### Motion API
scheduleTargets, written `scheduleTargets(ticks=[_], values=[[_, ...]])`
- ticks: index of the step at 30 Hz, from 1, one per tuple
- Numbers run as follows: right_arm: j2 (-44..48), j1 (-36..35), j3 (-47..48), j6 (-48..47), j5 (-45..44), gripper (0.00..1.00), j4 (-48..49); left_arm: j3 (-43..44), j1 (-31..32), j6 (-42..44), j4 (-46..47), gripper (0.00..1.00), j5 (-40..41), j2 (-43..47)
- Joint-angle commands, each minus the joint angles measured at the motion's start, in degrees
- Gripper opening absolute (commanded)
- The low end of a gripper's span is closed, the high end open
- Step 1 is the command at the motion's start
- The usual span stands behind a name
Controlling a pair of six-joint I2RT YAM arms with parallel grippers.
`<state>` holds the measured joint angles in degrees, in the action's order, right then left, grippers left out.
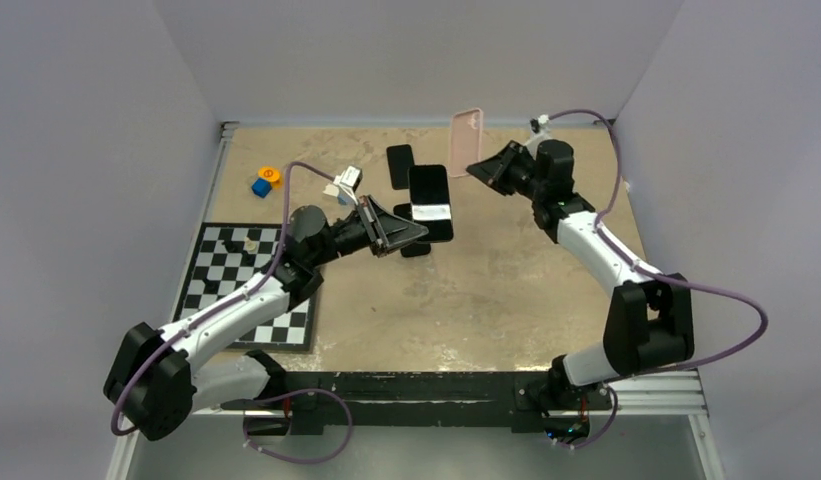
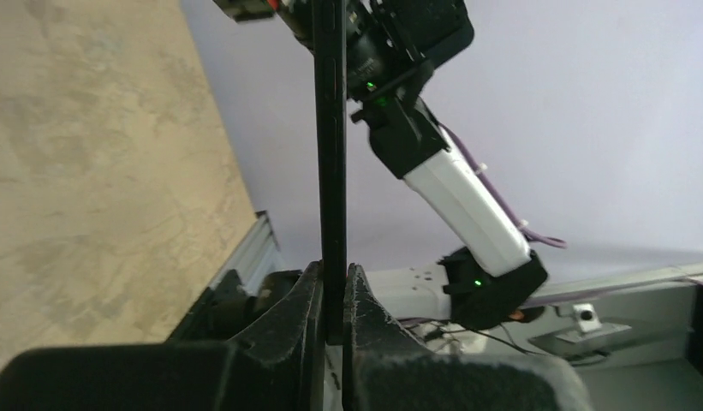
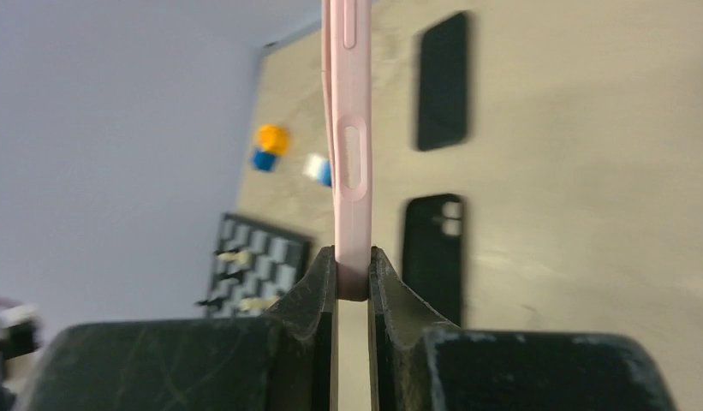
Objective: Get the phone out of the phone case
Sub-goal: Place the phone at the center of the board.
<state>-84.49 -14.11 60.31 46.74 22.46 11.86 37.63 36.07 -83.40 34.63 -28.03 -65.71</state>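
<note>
The black phone (image 1: 430, 200) hangs bare above the middle of the table, with my left gripper (image 1: 411, 232) shut on its lower edge. The left wrist view shows the phone (image 2: 330, 128) edge-on, pinched between the two fingers of that gripper (image 2: 332, 282). The pink phone case (image 1: 466, 140) is held apart from it, to the right and farther back, and my right gripper (image 1: 476, 168) is shut on its lower end. Seen from the right wrist, the case (image 3: 352, 128) stands edge-on with nothing in it, clamped in that gripper (image 3: 353, 274).
A black case with a camera cutout (image 3: 433, 253) and a second black slab (image 3: 442, 81) lie on the table below. A chessboard (image 1: 248, 285) sits at the left. Orange (image 1: 269, 174), blue (image 1: 261, 187) and white (image 1: 348, 180) blocks lie at the back left.
</note>
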Motion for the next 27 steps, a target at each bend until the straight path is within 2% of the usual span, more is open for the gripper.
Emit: scheduleTargets(ticks=[1,4,9,13,19,27], values=[[8.4,5.3,-3.9,-14.7,-9.7,0.00,-15.8,9.2,-2.4,19.0,-18.6,0.00,0.5,-1.7],[16.0,5.6,-7.5,-19.4,-12.9,0.00,-20.2,13.0,-3.9,21.9,-19.6,0.00,0.6,-8.6],[26.3,5.6,-10.0,-20.9,-14.2,0.00,-25.3,23.3,-4.8,25.0,-19.4,0.00,4.5,-23.0],[29.2,5.7,-11.3,-20.3,-9.2,0.00,-26.8,35.3,-5.6,27.1,-22.9,0.00,6.0,-36.3],[32.7,5.7,-19.4,-19.9,-3.8,0.00,-25.9,55.8,-8.2,29.7,-33.0,0.00,6.4,-54.8],[41.4,5.7,-26.1,-17.5,-2.9,0.00,-26.0,71.9,-10.6,29.5,-35.5,0.00,5.9,-68.1]])
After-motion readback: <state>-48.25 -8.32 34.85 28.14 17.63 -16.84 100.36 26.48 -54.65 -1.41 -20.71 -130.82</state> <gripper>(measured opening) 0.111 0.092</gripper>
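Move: The left hand already grips the phone by its near end; the bare board it is bound for lies about 34 cm ahead, 5 right and 30 below. The second phone lies about 38 cm ahead, 5 left of that hand, the black case about 17 ahead, 2 left. From the right hand, holding the pink case, that bare spot is some 15 cm ahead, 7 left, 25 below. Left swings the phone about 28 cm forward and 20 down towards bare board; right draws the case back. ##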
